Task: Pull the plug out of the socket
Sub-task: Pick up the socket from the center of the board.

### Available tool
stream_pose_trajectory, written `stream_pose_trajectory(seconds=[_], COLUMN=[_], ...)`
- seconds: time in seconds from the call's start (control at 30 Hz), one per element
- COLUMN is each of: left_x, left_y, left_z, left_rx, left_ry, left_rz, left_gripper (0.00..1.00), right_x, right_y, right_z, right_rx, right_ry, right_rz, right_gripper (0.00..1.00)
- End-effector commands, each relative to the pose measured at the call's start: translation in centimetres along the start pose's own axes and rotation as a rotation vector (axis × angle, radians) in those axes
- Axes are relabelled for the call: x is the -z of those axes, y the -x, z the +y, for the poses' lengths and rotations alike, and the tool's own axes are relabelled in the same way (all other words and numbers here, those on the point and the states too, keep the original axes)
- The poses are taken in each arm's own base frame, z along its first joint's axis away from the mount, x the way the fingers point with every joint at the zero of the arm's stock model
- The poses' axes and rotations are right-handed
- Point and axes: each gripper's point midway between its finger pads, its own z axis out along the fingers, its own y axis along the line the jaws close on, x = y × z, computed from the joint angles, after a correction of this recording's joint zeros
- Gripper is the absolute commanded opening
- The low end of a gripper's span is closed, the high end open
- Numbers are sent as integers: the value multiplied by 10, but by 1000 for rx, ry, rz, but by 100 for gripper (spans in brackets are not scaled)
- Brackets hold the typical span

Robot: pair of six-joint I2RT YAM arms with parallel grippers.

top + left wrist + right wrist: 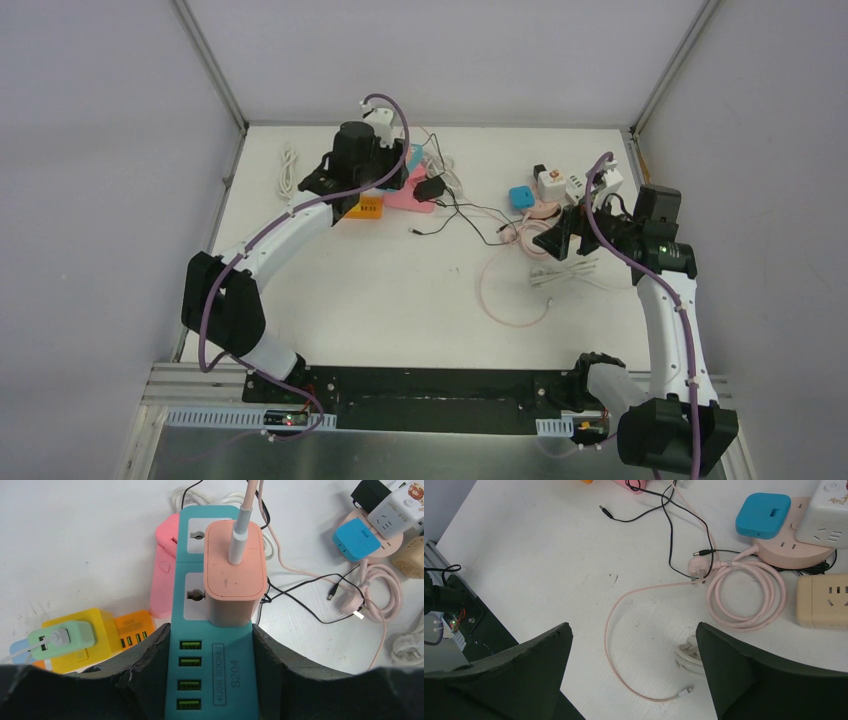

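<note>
A teal power strip, the socket [227, 640], is held up above the white table at the back centre, and its end shows past the left wrist [414, 155]. A pink charger plug [235, 575] sits in it, and a white-and-pink cable [242, 535] rises from the plug's top. My left gripper [210, 645] is shut on the strip's USB end, one dark finger on each long side, just short of the plug. My right gripper [632, 626] hangs open over bare table near the right side [560, 235], holding nothing, with the loose pink cable [611, 645] below it.
Left of the teal strip are a pink strip [162, 580], an orange USB hub [132, 630] and a yellow cube with a green plug [80, 640]. On the right lie a coiled pink cord [746, 592], a blue adapter [763, 515], a beige strip [824, 600], a white coil [689, 655] and black wires [669, 535].
</note>
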Motion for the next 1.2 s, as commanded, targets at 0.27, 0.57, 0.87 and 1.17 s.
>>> stream_pose_trajectory(seconds=[0.27,0.57,0.87,1.17], left_x=[15,16,26,60], left_y=[100,146,150,158], left_z=[-29,-48,-60,-84], left_rx=[46,81,114,139], left_ry=[-94,-181,-245,-346], left_rz=[-221,-285,-288,-311], left_gripper=[0,0,0,0], right_x=[6,7,7,7], right_y=[10,10,11,11], right_z=[5,6,8,8], right_rx=[48,52,54,53], right_ry=[11,10,13,15], right_rz=[-40,-43,-45,-46], right_gripper=[100,100,100,100])
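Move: In the left fingers the teal socket is already held clear of the board; its salmon plug stands about 4 cm ahead of this hand, 3 cm to the right and 2 cm above. Roughly 20 cm below are the pink socket, about 5 cm ahead and 3 cm right; the black adapter, 5 cm ahead and 8 cm right; and the orange socket, 1 cm ahead and 6 cm left. From the idle right hand, the salmon plug lies about 20 cm ahead, 24 cm left and 3 cm up. Lifting the teal socket farther off the board, the left hand rises about 8 cm while drifting some 5 cm right, over to the black adapter's side; it noses forward 2 cm on the way, then eases back a little. The climb levels off but the sideways drift goes on, the wrist rolling its left side down and turning slightly clockwise, about 15 degrees in all. The fingers keep their grip. ##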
